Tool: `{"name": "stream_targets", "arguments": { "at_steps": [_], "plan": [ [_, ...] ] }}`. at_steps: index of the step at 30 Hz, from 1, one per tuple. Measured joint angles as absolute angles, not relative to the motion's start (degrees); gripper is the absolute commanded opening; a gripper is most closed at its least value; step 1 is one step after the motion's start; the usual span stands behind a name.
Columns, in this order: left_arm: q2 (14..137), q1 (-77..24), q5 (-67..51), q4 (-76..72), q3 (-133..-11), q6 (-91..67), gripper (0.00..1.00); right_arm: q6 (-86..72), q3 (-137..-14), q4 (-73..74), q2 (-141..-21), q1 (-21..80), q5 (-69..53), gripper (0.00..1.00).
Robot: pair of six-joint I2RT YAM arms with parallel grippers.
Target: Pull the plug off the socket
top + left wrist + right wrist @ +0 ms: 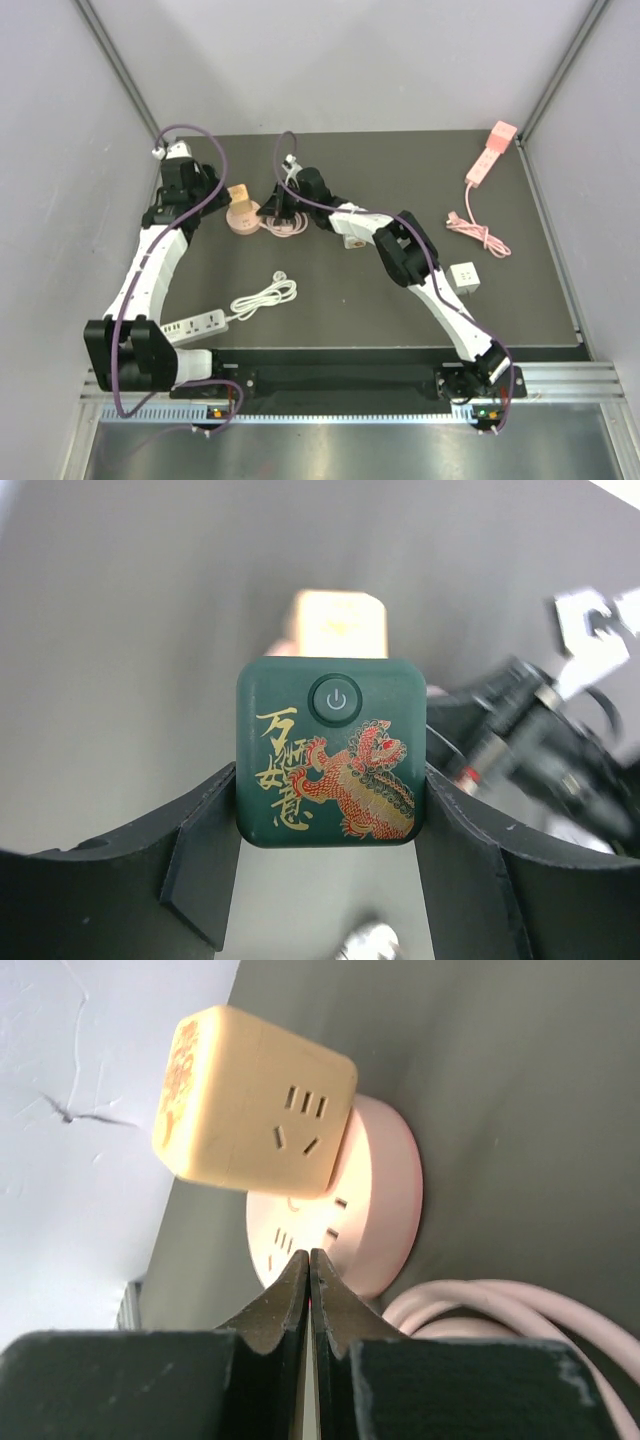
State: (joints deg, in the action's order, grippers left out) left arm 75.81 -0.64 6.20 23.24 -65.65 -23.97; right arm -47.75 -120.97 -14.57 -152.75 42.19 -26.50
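A dark green cube plug, printed with a red and gold lion and a power button, sits between my left gripper's fingers, both pads against its sides. In the top view the left gripper is just left of the round pink socket, and the green cube is hidden there. A cream cube adapter stands tilted on the pink socket. My right gripper is shut and empty, with its tips beside the socket. From above, the right gripper is at the socket's right side.
The socket's pink cable is coiled beside it. A white power strip with its coiled cord lies near the left base. A white cube and a pink strip with cord lie at the right. Walls enclose the table.
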Motion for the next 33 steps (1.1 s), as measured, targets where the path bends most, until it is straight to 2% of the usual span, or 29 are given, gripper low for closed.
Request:
{"name": "stream_targets", "arguments": {
  "at_steps": [5,10,14,18,23,33],
  "plan": [
    [72.71,-1.23,-3.88,21.34,-62.02,-25.36,0.00,-47.48,-115.70,-15.94,-148.51,40.97,-29.43,0.02],
    [72.71,-3.51,-11.49,14.68,-56.55,-29.82,0.00,-46.30,-103.90,-19.75,-137.47,37.98,-31.07,0.05],
    [74.08,-11.94,-11.49,9.54,-53.19,-32.05,0.00,-46.52,-94.41,-26.22,-127.92,32.18,-32.14,0.05],
    [75.05,-23.83,-4.64,-0.25,-48.03,-32.27,0.00,-46.76,-86.13,-33.85,-121.58,22.90,-33.19,0.05],
    [76.34,-35.68,6.66,-15.86,-37.65,-30.06,0.00,-47.68,-78.24,-39.24,-120.36,13.19,-34.70,0.04],
    [94.21,-41.67,22.17,-37.95,-36.47,-24.84,0.00,-52.47,-74.26,-46.57,-120.70,10.37,-39.03,0.04]
  ]
}}
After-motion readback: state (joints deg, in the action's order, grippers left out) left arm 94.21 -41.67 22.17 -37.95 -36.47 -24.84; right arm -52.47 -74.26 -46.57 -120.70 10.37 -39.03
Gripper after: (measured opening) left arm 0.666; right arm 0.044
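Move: The green plug, already free in the left fingers, is headed for the bare table about 26 cm to that hand's right, 3 cm back and 18 below. A white cube lies some 7 cm farther right of that spot; the pink cord coil is about 17 cm right and 2 ahead of the hand, the pink socket 8 right and 4 ahead. From the right hand, the bare spot lies 14 cm right and 7 back, the socket 6 cm left. The green plug, still gripped by the left hand, is swept some 25 cm to the right, away from the pink socket and towards the white cube, sinking about 13 cm, mostly late, while the wrist turns clockwise and tips its fingers up towards level. The empty right hand, fingers still shut, climbs away from the socket and withdraws about 30 cm right and somewhat forward, dipping a little after its peak. ##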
